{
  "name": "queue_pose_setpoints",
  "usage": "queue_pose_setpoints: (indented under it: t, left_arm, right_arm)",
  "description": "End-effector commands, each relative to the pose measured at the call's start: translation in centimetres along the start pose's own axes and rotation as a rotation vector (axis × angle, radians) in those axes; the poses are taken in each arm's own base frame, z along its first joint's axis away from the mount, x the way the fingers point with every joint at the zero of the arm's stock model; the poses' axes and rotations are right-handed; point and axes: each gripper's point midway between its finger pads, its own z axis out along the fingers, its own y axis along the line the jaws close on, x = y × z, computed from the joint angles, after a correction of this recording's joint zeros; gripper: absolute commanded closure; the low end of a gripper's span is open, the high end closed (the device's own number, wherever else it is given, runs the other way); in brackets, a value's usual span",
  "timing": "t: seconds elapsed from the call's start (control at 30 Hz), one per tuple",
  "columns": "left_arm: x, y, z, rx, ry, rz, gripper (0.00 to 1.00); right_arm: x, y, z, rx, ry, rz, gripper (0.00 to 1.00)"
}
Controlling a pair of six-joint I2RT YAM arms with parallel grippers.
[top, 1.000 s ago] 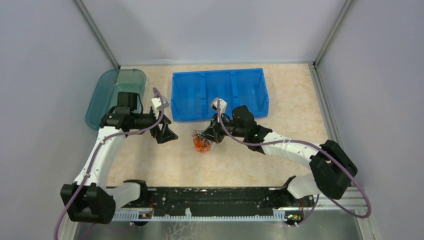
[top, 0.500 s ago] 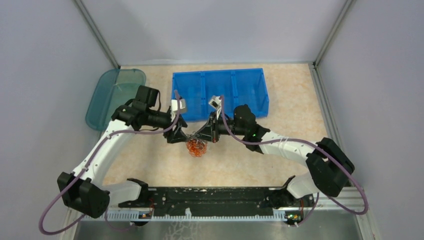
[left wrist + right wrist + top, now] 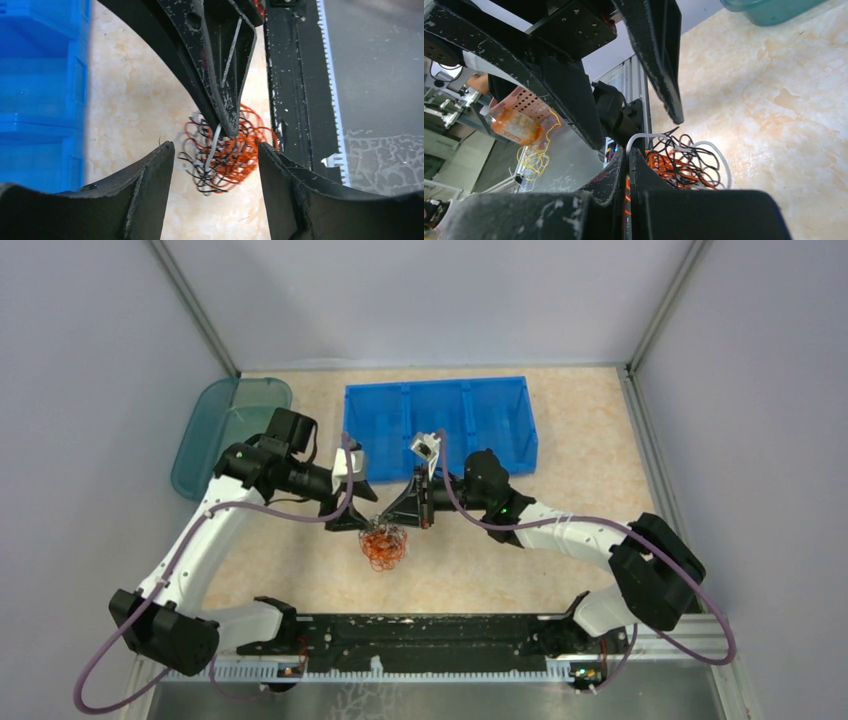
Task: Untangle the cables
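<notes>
The cables [image 3: 384,546] are a small clump of orange-red, black and white wire loops hanging well above the tabletop at its middle. My right gripper [image 3: 394,524] is shut on strands at the top of the clump. In the right wrist view its jaws are pressed together [image 3: 628,152], with orange and white wire pinched between them and the cables [image 3: 684,162] spilling out beside them. My left gripper [image 3: 362,523] comes in from the left and is open. In the left wrist view it [image 3: 215,150] straddles the cables [image 3: 235,157], and neither finger touches them.
A blue three-compartment bin [image 3: 437,425] stands just behind both grippers. A teal translucent container [image 3: 220,430] lies at the back left. A black toothed rail [image 3: 420,635] runs along the near edge. Grey walls close in the left, right and back.
My left arm has moved a little right to the clump, and its jaws have narrowed. My right gripper has carried the clump slightly left and nearer.
</notes>
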Motion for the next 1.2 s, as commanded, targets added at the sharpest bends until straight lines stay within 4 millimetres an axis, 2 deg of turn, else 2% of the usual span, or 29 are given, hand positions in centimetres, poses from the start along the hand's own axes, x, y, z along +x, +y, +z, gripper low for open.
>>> queue_pose_setpoints:
  t: [0.0,0.1,0.27,0.37,0.57,0.8,0.9,1.03,1.17]
  left_arm:
    - [-1.6,-1.1,0.3,0.051,-0.064,0.012,0.34]
    - [-1.0,-1.8,0.7,0.066,-0.070,0.002,0.45]
    - [0.4,-2.5,0.8,0.055,-0.051,-0.005,0.47]
    - [0.0,-2.2,0.7,0.038,-0.062,0.008,0.49]
    - [-1.1,-1.7,0.5,0.026,-0.081,0.019,0.74]
    - [-1.2,-2.5,0.2,0.021,-0.089,-0.012,0.84]
    - [-1.1,-2.6,0.0,-0.008,-0.089,-0.011,0.92]
    - [-1.0,-2.3,-0.2,-0.076,-0.104,-0.005,0.97]
    - [-1.3,-1.6,-0.5,-0.155,-0.130,-0.028,0.99]
  right_arm:
    - [-3.6,3.4,0.8,-0.103,-0.079,-0.100,1.00]
    - [-3.9,3.6,0.8,-0.108,-0.090,-0.101,1.00]
    - [-4.5,4.3,0.7,-0.133,-0.114,-0.103,1.00]
    - [-4.5,4.4,0.8,-0.140,-0.114,-0.097,1.00]
    - [-4.1,4.3,0.8,-0.132,-0.104,-0.091,1.00]
    - [-3.8,4.2,0.6,-0.119,-0.108,-0.093,1.00]
    - [-3.7,4.2,0.3,-0.117,-0.113,-0.094,0.81]
    - [-3.2,4.1,-0.4,-0.102,-0.135,-0.103,0.48]
    - [-3.0,3.7,-1.7,-0.051,-0.202,-0.142,0.33]
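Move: My right hand already pinches the white strand at the top of the lifted cables. For my left hand, half open, the part to grip is roughly 2 cm back, 1 cm to its right and 2 cm lower. The orange-and-black tangle hangs some 7 cm below that hand, about 4 cm back and 1 cm to its right. The blue bin's middle is around 23 cm ahead and 13 cm to its right, 10 cm lower. With my right hand I keep hold of the white strand and ease it up about 2 cm, drifting slightly back, while my left hand draws back roughly 2.5 cm, dipping a little before rising again, and shuts its fingers on the strand right by my right fingertips. Then my right fingers open well apart and let go, staying close by. ##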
